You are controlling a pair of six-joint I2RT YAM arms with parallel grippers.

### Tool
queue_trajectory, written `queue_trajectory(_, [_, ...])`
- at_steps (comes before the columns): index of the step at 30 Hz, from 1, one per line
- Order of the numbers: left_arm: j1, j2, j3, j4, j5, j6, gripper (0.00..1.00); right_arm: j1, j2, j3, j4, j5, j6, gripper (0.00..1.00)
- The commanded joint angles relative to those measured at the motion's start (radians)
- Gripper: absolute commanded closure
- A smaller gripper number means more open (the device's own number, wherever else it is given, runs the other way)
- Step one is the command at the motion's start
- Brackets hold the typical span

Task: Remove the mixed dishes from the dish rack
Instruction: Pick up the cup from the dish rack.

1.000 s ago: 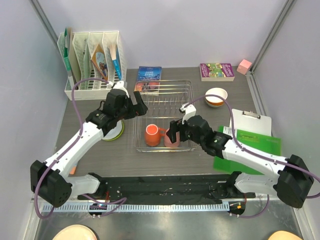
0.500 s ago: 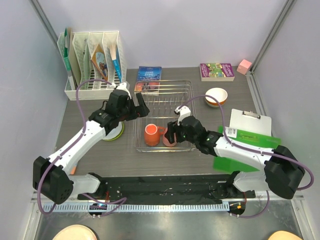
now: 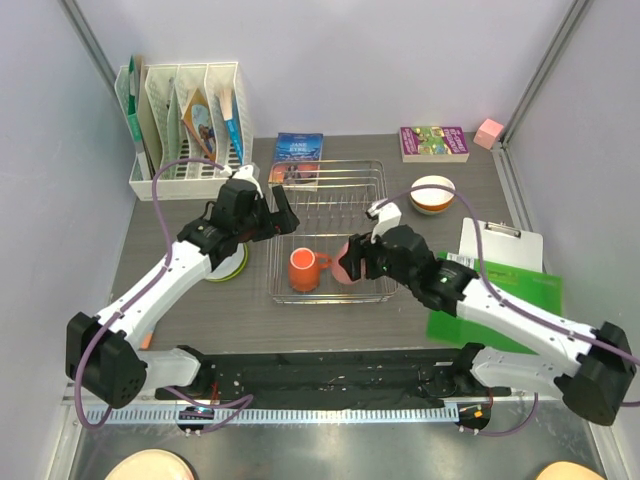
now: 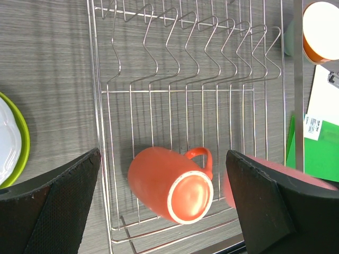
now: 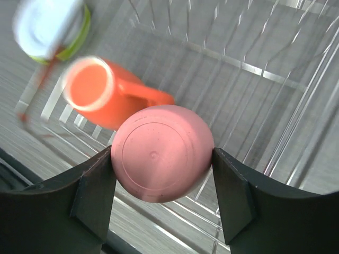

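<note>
The silver wire dish rack (image 3: pixel 330 166) sits mid-table. An orange mug (image 3: pixel 303 269) stands in the rack's near left part, also in the left wrist view (image 4: pixel 169 185) and the right wrist view (image 5: pixel 103 92). My right gripper (image 3: pixel 352 262) is shut on the pink cup (image 5: pixel 161 153), base toward the camera, just above the rack's near right part. My left gripper (image 4: pixel 164 206) hangs open over the mug, touching nothing. A lime-green plate (image 3: pixel 232 264) lies left of the rack, half hidden by my left arm. A cream-white bowl (image 3: pixel 432 192) stands right of the rack.
A white file organizer (image 3: pixel 185 120) stands at the back left. Two books (image 3: pixel 298 148) (image 3: pixel 433 142) and a pink block (image 3: pixel 489 131) lie along the back. A clipboard (image 3: pixel 500 245) and a green sheet (image 3: pixel 500 295) lie under my right arm.
My right gripper has closed on the pink cup and raised it a little, tilting it. The left arm has barely moved.
</note>
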Motion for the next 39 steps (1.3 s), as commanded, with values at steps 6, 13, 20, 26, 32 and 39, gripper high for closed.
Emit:
queue_trajectory(6, [0.001, -0.03, 0.001, 0.04, -0.018, -0.043, 0.0, 0.004, -0.182, 0.122, 0.039, 0.173, 0.056, 0.99])
queue_trajectory(13, [0.003, -0.156, -0.158, 0.363, 0.155, -0.171, 0.0, -0.103, -0.194, 0.017, 0.333, -0.006, 0.298, 0.99])
queue_trajectory(20, [0.044, -0.211, -0.23, 0.642, 0.45, -0.352, 0.0, -0.297, -0.147, -0.108, 0.77, -0.33, 0.622, 0.99])
queue_trajectory(26, [0.046, -0.175, -0.359, 1.026, 0.522, -0.517, 0.08, -0.304, 0.019, -0.129, 1.034, -0.456, 0.806, 0.99])
queue_trajectory(32, [0.044, -0.107, -0.341, 1.138, 0.563, -0.571, 0.16, -0.301, 0.08, -0.141, 1.097, -0.474, 0.835, 0.99])
queue_trajectory(39, [0.029, -0.113, -0.335, 1.163, 0.574, -0.55, 0.43, -0.303, 0.125, -0.146, 1.125, -0.496, 0.844, 0.99])
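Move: The pink cup is already held by its base in the right gripper; its middle lies about 12 cm right of the left hand, 7 cm back and 6 cm lower. From the right hand, the left gripper waits about 14 cm to the left, 8 cm ahead and 4 cm higher. The orange mug sits in the rack about 8 cm back from the left hand, 4 cm right and 13 cm below. The plates lie some 13 cm left of the left hand, 4 cm back and 18 cm down. The pink cup, still pinched at its base, goes up some 14 cm with the right hand, nearly all of that first, then about 5 cm forward with a small swing right and back left, while the wrist rolls until its fingers point forward-left, almost level. The left hand rises towards it, shifting right and a little back, turns its fingers to point right and starts closing them astride the rim. ##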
